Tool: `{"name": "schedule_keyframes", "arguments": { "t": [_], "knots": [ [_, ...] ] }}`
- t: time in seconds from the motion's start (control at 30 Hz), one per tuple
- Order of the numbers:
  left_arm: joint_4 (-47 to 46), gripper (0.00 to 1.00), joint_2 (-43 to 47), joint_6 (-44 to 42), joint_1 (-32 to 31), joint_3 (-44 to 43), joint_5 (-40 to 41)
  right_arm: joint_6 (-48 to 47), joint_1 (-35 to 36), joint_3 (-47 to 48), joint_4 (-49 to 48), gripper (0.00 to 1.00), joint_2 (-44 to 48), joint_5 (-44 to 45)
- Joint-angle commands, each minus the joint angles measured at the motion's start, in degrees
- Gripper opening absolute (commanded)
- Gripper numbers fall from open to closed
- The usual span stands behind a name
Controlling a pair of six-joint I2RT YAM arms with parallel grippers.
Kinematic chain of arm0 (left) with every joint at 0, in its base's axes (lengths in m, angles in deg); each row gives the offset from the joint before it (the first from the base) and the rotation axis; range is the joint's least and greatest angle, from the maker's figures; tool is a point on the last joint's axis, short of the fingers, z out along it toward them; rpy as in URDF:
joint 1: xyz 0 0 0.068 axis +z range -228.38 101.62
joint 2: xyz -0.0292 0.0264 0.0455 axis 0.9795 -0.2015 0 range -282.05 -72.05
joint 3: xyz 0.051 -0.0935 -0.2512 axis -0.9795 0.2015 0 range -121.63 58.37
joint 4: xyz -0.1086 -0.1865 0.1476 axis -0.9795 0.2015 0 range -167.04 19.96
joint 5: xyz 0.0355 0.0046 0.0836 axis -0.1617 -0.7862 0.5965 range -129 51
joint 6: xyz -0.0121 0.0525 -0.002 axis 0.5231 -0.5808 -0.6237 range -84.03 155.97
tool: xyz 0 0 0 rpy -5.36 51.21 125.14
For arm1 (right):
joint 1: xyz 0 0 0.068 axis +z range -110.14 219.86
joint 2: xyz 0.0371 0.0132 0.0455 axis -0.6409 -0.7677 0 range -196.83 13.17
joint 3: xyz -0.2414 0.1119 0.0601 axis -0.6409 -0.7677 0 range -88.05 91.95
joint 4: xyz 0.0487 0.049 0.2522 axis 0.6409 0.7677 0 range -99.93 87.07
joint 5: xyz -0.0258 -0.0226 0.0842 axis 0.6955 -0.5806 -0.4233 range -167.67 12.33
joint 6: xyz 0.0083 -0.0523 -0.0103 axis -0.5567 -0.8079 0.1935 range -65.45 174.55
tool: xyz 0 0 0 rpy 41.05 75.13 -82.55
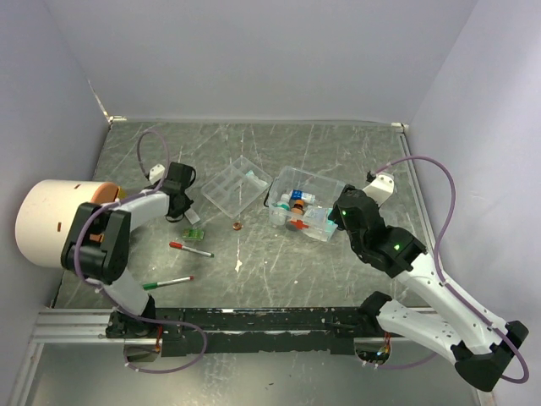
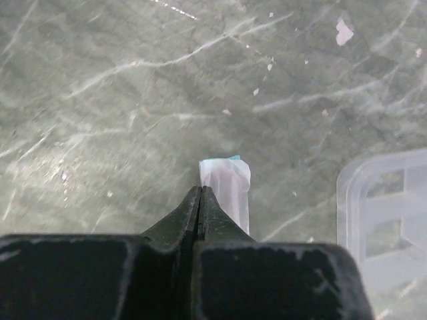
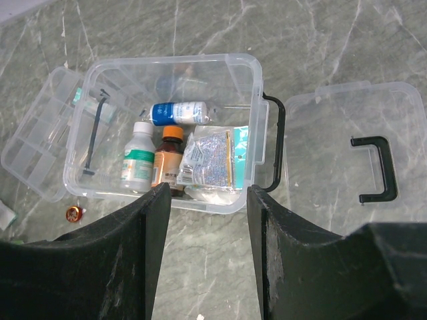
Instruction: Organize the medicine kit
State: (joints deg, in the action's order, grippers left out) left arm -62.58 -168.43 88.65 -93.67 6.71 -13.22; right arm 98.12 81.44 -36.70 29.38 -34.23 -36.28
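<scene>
The clear medicine box (image 1: 314, 182) stands open at mid-table; in the right wrist view its wall (image 3: 250, 93) surrounds a white bottle (image 3: 138, 160), an amber bottle (image 3: 169, 157), a blue-and-white tube (image 3: 177, 112) and a foil sachet (image 3: 208, 159). My right gripper (image 3: 205, 200) is open and empty, just short of the box's near wall; it also shows in the top view (image 1: 336, 217). My left gripper (image 2: 200, 192) is shut, pinching the edge of a small white sachet (image 2: 228, 187) with a teal end, above the table left of the divided tray (image 1: 232, 184).
The box lid (image 3: 320, 133) with a black handle (image 3: 373, 167) lies right of the box. A green packet (image 1: 194, 233), a red pen (image 1: 190, 249), a green pen (image 1: 167, 282) and a small orange cap (image 1: 237, 226) lie on the table. A white cylinder (image 1: 51, 222) stands far left.
</scene>
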Motion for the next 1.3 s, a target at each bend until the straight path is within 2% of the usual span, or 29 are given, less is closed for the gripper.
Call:
{"name": "schedule_keyframes", "arguments": {
  "t": [0.0,0.23,0.4,0.53,0.73,0.87,1.03,1.27],
  "knots": [
    [-0.40,0.07,7.59,1.65,0.52,2.69,-1.81,0.50,0.08,0.80,-0.29,0.49,0.64,1.27],
    [-1.17,0.07,16.09,4.19,0.52,4.68,-4.66,2.49,0.08,-0.85,-0.53,0.49,3.00,2.29],
    [-5.98,0.07,20.26,7.28,0.52,6.97,-12.42,3.16,0.08,-1.70,-1.18,0.49,4.94,3.24],
    [-14.19,0.07,19.37,11.25,0.32,8.06,-21.45,3.98,0.08,-1.18,-0.15,0.49,5.36,3.62],
    [-19.81,0.07,12.68,15.21,-1.52,4.28,-26.47,5.30,0.10,-3.78,-1.19,0.49,7.22,2.44],
    [-21.93,0.07,6.62,15.62,-4.25,-1.52,-25.10,5.61,0.10,-4.05,-1.12,0.49,7.55,1.61],
    [-19.85,0.07,-1.81,15.61,-7.29,-10.72,-22.54,5.56,0.13,-3.22,-0.09,0.49,7.15,1.52],
    [-12.28,0.07,-11.39,10.43,-12.68,-24.70,-12.03,5.99,0.08,-4.16,-1.39,0.49,7.64,0.94]
  ]
}}
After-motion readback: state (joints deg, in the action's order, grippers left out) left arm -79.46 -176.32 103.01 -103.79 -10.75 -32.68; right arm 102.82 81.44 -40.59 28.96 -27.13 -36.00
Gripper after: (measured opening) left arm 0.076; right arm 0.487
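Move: The left gripper already holds the white sachet just above the table. The compartment tray it is headed for has its middle roughly 11 cm ahead and 18 cm to the right, at about the same height; the teal-edged sachet inside lies some 17 cm ahead and 25 cm right. The green tin is about 7 cm back and 6 cm right of the left hand. From the right hand, the tray is about 24 cm ahead, 29 cm left and 21 cm below. Keep the left fingers shut on the white sachet and lift it some 8 cm nearly straight up first, away from the table and green tin. Then sweep it about 19 cm right and, later, 10 cm forward until the hand is over the compartment tray, rolling its left side down some 30 degrees and raising the fingertips to a flatter slant. ##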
